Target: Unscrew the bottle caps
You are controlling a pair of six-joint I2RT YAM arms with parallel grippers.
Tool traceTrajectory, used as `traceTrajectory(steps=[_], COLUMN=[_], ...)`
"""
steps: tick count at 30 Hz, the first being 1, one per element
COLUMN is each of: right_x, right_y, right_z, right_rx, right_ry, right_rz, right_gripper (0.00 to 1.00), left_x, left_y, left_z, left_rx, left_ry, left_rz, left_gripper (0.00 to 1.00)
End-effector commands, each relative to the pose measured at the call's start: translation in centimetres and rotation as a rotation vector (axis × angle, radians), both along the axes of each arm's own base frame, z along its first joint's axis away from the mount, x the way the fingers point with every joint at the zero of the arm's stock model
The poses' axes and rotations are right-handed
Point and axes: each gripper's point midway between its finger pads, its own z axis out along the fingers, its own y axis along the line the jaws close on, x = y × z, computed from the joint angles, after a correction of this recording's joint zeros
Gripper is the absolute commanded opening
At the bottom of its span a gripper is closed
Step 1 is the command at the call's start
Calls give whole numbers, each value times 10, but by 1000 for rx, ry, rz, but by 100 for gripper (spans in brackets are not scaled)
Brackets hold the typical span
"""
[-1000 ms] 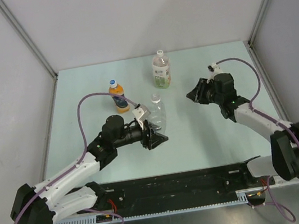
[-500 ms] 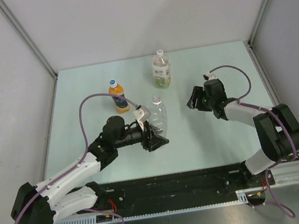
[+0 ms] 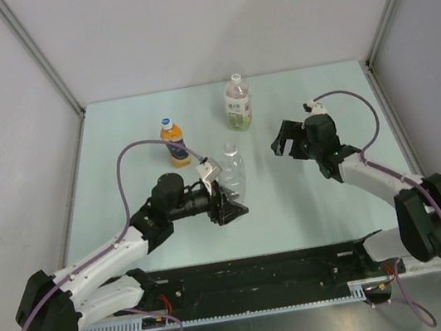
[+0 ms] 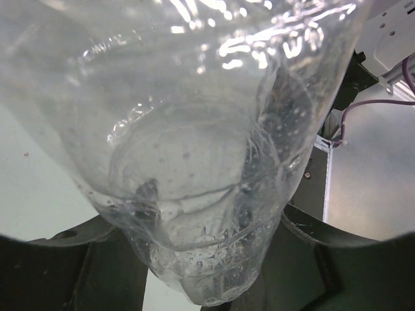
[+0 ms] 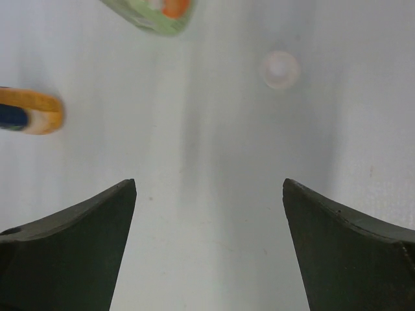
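Observation:
My left gripper (image 3: pixel 230 202) is shut on the lower body of a clear plastic bottle (image 3: pixel 235 176), which leans up and away from it. That bottle (image 4: pixel 194 129) fills the left wrist view, with a dark finger on each side of its base. My right gripper (image 3: pixel 282 140) stands wide open over bare table, nothing between its fingers (image 5: pixel 78 227). A whitish translucent bottle cap (image 5: pixel 279 69) sits on the clear bottle in my left gripper. The orange bottle (image 3: pixel 173 142) carries a blue cap (image 3: pixel 167 123). The green-labelled bottle (image 3: pixel 238 104) carries a white cap (image 3: pixel 234 78).
The pale green table (image 3: pixel 318 200) is walled by grey panels at the left, back and right. A black rail (image 3: pixel 254 273) runs along the near edge between the arm bases. The orange bottle (image 5: pixel 32 111) and the green-labelled bottle (image 5: pixel 152 13) show at the edges of the right wrist view.
My right gripper has gone from nearly shut to wide open and has shifted slightly left. The left gripper still holds the clear bottle, which has barely moved.

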Motion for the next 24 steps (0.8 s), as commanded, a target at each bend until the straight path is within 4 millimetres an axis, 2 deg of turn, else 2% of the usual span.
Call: traceTrajectory(steps=[1, 6, 9, 17, 20, 24], right_x=[-8, -29, -48, -121, -136, -136], right_y=[16, 31, 42, 76, 86, 102], right_z=[53, 106, 138, 228, 247, 254], right_rx=[66, 144, 184, 368, 403, 390], right_ry=[-134, -262, -332, -534, -565, -552], right_rz=[75, 189, 297, 647, 700, 698], right_gripper=[99, 99, 99, 99, 99, 99], left_x=[5, 4, 3, -9, -12, -16], left_y=[2, 1, 1, -4, -8, -15], left_z=[16, 18, 17, 16, 17, 19], left_rx=[-36, -23, -10, 1, 2, 17], left_ry=[-53, -47, -44, -6, -6, -17], left_rz=[18, 9, -8, -82, -90, -89], left_gripper=[0, 0, 0, 0, 0, 0])
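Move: Back from the empty right hand by about 16 cm, some 15 cm to its left and 13 cm above it, is the middle of the uncapped clear bottle, held roughly upright by the left hand. From the right hand, the loose cap lies about 5 cm ahead, 1 cm right and 8 cm below; the green-labelled bottle stands 15 cm ahead and 10 cm left, about level in height. From the left hand, the clear bottle's middle is 3 cm ahead, straight in line sideways and 6 cm up. Rising about 22 cm off the spot by the loose cap, the right hand also draws back some 12 cm and left 9 cm towards the clear bottle, fingers staying wide open. Its wrist turns counter-clockwise and tips up as it goes, swinging to face the bottle without reaching it. The left hand keeps its grip on the bottle, easing back a little over 1 cm. ##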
